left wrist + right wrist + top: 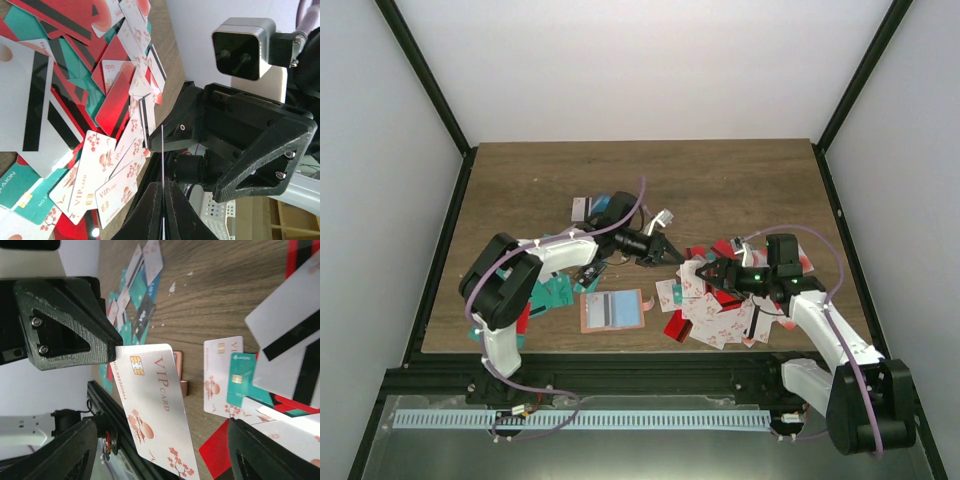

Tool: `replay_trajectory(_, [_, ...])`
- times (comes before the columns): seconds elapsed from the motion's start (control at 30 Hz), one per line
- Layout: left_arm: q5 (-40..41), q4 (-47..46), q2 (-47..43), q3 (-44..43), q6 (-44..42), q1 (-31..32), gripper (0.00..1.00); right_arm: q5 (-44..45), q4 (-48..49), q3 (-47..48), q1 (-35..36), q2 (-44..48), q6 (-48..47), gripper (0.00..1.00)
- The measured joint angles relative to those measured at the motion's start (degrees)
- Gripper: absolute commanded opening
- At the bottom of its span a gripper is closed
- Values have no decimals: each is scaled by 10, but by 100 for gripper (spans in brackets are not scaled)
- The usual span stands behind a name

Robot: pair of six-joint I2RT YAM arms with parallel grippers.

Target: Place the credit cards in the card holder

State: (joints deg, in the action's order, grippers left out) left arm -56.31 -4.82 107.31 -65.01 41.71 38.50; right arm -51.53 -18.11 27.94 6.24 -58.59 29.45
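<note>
My left gripper (pixel 670 252) is shut on a white VIP credit card (pixel 155 405). The card shows edge-on between the left fingers in the left wrist view (pixel 162 150). My right gripper (pixel 705 272) faces it, open, and its fingers (pixel 55 450) stand wide on either side of the card without touching it. The left gripper's tip (pixel 107 342) pinches the card's top corner. The salmon-pink card holder (pixel 612 310) lies open on the table below and to the left, with a striped card on it. Its edge shows behind the card (pixel 183 387).
A heap of red, white and teal cards (pixel 720 315) lies under the right gripper. Teal cards (pixel 555 290) lie beside the left arm. A few cards (pixel 588 207) lie further back. The black frame rail (pixel 640 365) runs along the table's near edge.
</note>
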Motion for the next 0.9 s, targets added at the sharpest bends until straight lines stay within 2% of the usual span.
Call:
replay_trajectory(0.43, [-21, 15, -30, 4, -2, 0, 4, -95, 36, -9, 0, -5, 1, 49])
replay_trajectory(0.73, [-26, 15, -31, 4, 1, 1, 4, -132, 71, -23, 0, -9, 20, 11])
replay_trajectory(0.83, [-29, 15, -35, 4, 2, 1, 4, -137, 80, -27, 0, -9, 28, 1])
replay_trajectory(0.9, [-26, 16, -37, 4, 2, 0, 4, -145, 88, -28, 0, -9, 34, 1])
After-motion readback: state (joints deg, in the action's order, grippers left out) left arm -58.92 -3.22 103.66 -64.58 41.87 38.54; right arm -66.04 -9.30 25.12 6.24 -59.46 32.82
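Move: Between the two hands is the white VIP card, already in the left fingers by its far corner. Its middle is some 4 cm back and 2 cm to the right of that hand, about 1 cm below. From the right hand the card is roughly 3 cm left and 1 cm back, nearly level. Also counted from the right hand, the open card holder lies about 23 cm left and 7 cm back, and the red-and-white card pile 7 cm right and 3 cm back, both some 12 cm down. Closing its parted fingers onto the near part of the VIP card, the right hand pinches it while easing about 2 cm each left, back and up. Its fingertips tilt up and swing back towards the base, some 15 degrees in all. The left hand stays shut on the card's far corner and carries it about 2.5 cm up and a little back. ##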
